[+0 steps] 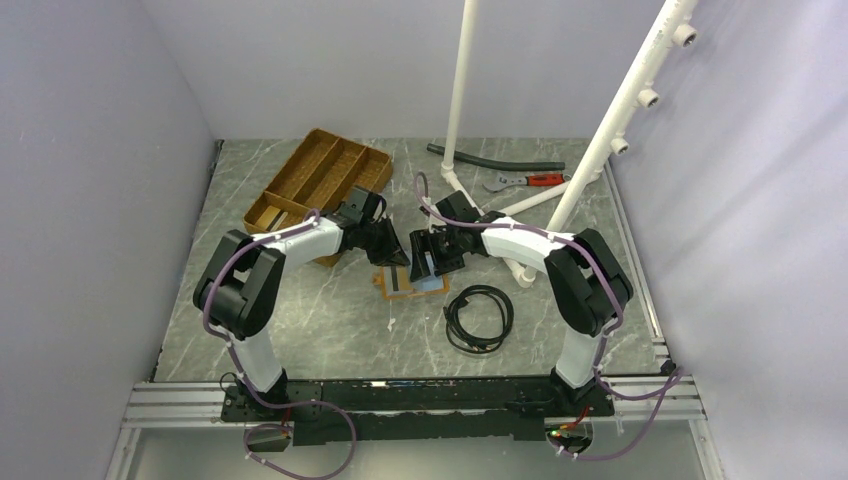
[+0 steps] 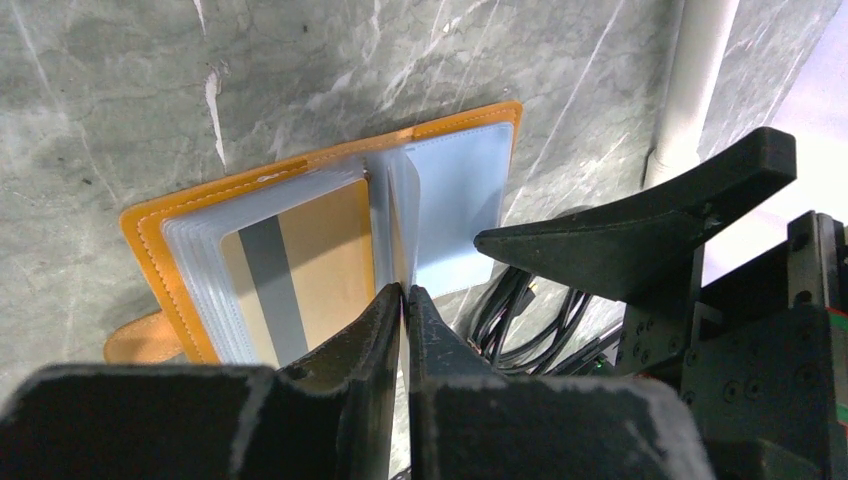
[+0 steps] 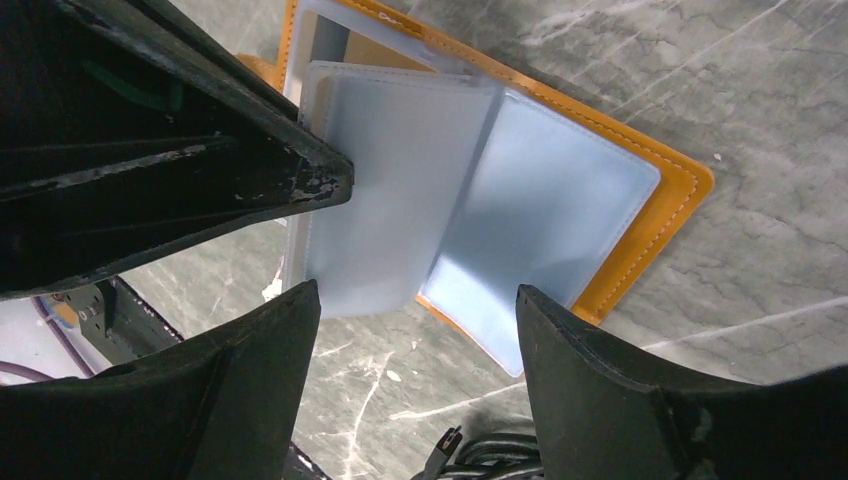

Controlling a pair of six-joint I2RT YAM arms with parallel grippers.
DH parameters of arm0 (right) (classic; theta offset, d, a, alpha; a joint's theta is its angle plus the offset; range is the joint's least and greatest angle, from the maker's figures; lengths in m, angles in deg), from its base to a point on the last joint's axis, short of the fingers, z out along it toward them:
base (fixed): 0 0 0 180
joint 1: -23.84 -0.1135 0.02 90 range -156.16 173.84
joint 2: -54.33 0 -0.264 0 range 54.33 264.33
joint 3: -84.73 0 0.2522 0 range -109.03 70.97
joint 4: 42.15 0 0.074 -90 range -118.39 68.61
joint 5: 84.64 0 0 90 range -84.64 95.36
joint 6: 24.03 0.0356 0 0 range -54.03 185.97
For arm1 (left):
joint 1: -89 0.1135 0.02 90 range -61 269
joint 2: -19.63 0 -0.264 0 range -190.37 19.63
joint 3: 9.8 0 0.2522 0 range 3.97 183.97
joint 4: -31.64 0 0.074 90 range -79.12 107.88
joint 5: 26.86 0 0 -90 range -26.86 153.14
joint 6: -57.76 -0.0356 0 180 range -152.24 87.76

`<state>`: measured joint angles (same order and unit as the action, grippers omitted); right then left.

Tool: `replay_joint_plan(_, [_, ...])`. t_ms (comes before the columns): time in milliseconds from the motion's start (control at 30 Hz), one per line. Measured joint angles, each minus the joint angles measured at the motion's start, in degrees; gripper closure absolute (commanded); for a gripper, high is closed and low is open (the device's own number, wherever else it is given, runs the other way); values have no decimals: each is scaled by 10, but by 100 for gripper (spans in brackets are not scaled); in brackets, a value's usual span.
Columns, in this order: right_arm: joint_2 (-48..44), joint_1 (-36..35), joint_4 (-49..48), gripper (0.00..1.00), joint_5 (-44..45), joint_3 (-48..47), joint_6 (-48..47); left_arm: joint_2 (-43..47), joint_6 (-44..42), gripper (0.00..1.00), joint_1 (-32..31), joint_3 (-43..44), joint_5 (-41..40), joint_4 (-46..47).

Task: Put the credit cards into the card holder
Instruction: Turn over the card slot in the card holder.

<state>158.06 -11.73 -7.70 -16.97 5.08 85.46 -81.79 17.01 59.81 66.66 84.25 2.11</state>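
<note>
The orange card holder (image 1: pixel 384 284) lies open on the marble table between both grippers. In the left wrist view its orange cover (image 2: pixel 150 225) frames a stack of clear sleeves. A tan credit card (image 2: pixel 300 270) with a grey stripe sits in the top left sleeve. My left gripper (image 2: pixel 403 295) is shut on the edge of one clear sleeve (image 2: pixel 400 200), holding it upright at the spine. My right gripper (image 3: pixel 415 310) stands open just above the holder's near edge, with nothing between its fingers. The pale blue sleeves (image 3: pixel 400 180) fan out under it. Other cards are in the wooden tray's left compartment.
A brown wooden compartment tray (image 1: pixel 320 180) sits at the back left. A coiled black cable (image 1: pixel 480 317) lies just right of the holder. White pipes (image 1: pixel 610 130), a black hose (image 1: pixel 495 160) and a red-handled wrench (image 1: pixel 525 181) are at the back right.
</note>
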Motion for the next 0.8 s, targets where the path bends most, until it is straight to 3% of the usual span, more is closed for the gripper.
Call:
replay_joint_plan(467, [2, -9, -2, 29, 14, -1, 0, -8, -3, 88, -1, 0, 0, 0])
replay_joint_plan(567, [5, -10, -2, 35, 33, -1, 0, -8, -5, 77, 0, 0, 0, 0])
replay_joint_plan(700, [11, -12, -1, 55, 75, 0, -1, -8, -12, 54, 0, 0, 0, -2])
replay_joint_plan(800, [12, -13, -2, 67, 94, 1, 0, -7, -19, 45, 0, 0, 0, -6])
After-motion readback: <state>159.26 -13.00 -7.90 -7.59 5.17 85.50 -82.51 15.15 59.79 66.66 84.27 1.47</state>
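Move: The left fingers already pinch the upright card slot; the card stack it is to fold onto lies about 3 cm left, 1 cm back and 4 cm below, and the wooden tray 17 cm left and 18 cm ahead. From the open right hand, the blue right page is about 2 cm right, level fore-and-aft and 3 cm below; the card slot is 3 cm left and 1 cm below, and the cable coil 11 cm right and 9 cm back. Left fingers open, releasing the upright card slot; right hand sinks 2 cm, forward-right over the right page, partly closing. ##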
